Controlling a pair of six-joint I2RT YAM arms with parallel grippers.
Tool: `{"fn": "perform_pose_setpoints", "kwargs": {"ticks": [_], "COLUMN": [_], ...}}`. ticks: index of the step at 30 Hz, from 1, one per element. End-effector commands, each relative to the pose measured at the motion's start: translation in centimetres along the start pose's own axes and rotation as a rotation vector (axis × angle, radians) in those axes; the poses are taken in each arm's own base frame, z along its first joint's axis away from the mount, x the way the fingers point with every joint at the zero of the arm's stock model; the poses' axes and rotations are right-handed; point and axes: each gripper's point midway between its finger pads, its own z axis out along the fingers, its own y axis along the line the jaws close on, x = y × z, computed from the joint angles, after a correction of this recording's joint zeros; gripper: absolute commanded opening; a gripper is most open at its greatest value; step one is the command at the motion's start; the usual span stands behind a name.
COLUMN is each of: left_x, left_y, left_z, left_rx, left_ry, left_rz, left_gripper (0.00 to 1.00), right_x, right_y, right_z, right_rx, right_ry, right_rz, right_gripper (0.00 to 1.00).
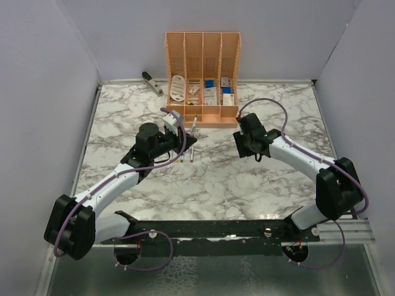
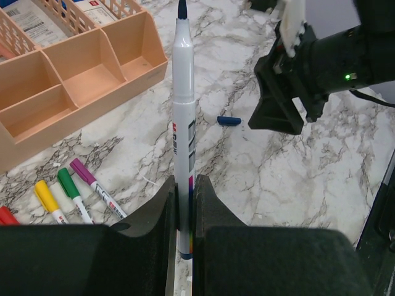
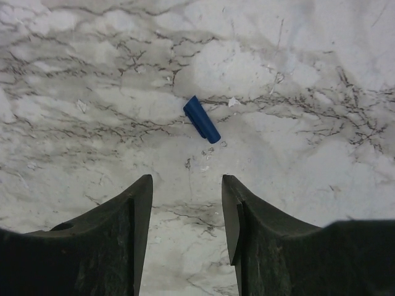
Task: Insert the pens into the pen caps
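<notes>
My left gripper (image 2: pixel 185 182) is shut on a whitish pen (image 2: pixel 183 111) that points away from it, its dark blue tip bare. A small blue pen cap (image 3: pixel 202 119) lies flat on the marble, also seen beyond the pen in the left wrist view (image 2: pixel 229 121). Above and just short of the cap hangs my right gripper (image 3: pixel 187 182), open with nothing between its fingers. Pens with purple (image 2: pixel 92 185), green (image 2: pixel 73 191) and yellow (image 2: pixel 48 200) caps on them lie side by side to the left. In the top view the left gripper (image 1: pixel 178 137) and right gripper (image 1: pixel 239 140) face each other mid-table.
An orange organiser (image 1: pixel 202 80) with boxes and small items stands at the back centre, its low front compartments (image 2: pixel 80 74) close to the held pen. A grey stapler (image 1: pixel 152 82) lies at the back left. Grey walls surround the marble table (image 1: pixel 216 179).
</notes>
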Motion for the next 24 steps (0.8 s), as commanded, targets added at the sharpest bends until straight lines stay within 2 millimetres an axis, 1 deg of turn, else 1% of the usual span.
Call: {"fn": "perform_pose_setpoints", "kwargs": {"ticks": [1,7,16,24], "left_x": [-0.6,-0.7,-0.3,-0.1], "left_y": [-0.9,-0.9,-0.7,-0.4], "left_z": [-0.6,-0.6,-0.6,-0.4], "left_rx": [0.052,0.054,0.046,0.038], "left_ry": [-0.019,-0.021,-0.013,-0.007], "left_rz": [0.056,0.071,0.071,0.069], "left_gripper": [0.0,0.0,0.0,0.0], "right_x": [0.1,-0.7,0.0,0.1], "right_y": [0.6,0.0,-0.6,0.2], "right_z": [0.5,1.9,4.7,5.7], "right_rx": [-0.058,-0.048,-0.089,-0.145], "right_ry": [0.064,0.068,0.121,0.127], "right_rz": [-0.067,-0.101,-0.138,-0.148], "right_gripper": [0.49,0.49,0.47,0.43]}}
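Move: The right hand, empty and part open, has the blue cap about 4 cm ahead, 1 cm to its right and some 7 cm below. The held blue pen stands about 22 cm to the hand's left and 14 cm above it; the purple pen lies on the table some 23 cm to the left, 3 cm ahead; the storage box is roughly 24 cm ahead and 19 cm left. From the left hand the cap is about 22 cm right, 5 cm ahead and 19 cm below. Sinking about 5 cm in two stages towards the blue cap, the right hand drops first, edges some 2 cm forward, then drops again with a slight drift to its right. Its fingers tip some 10 degrees steeper towards the table and turn a little counter-clockwise, staying part open and straddling the line to the cap without visible contact. ##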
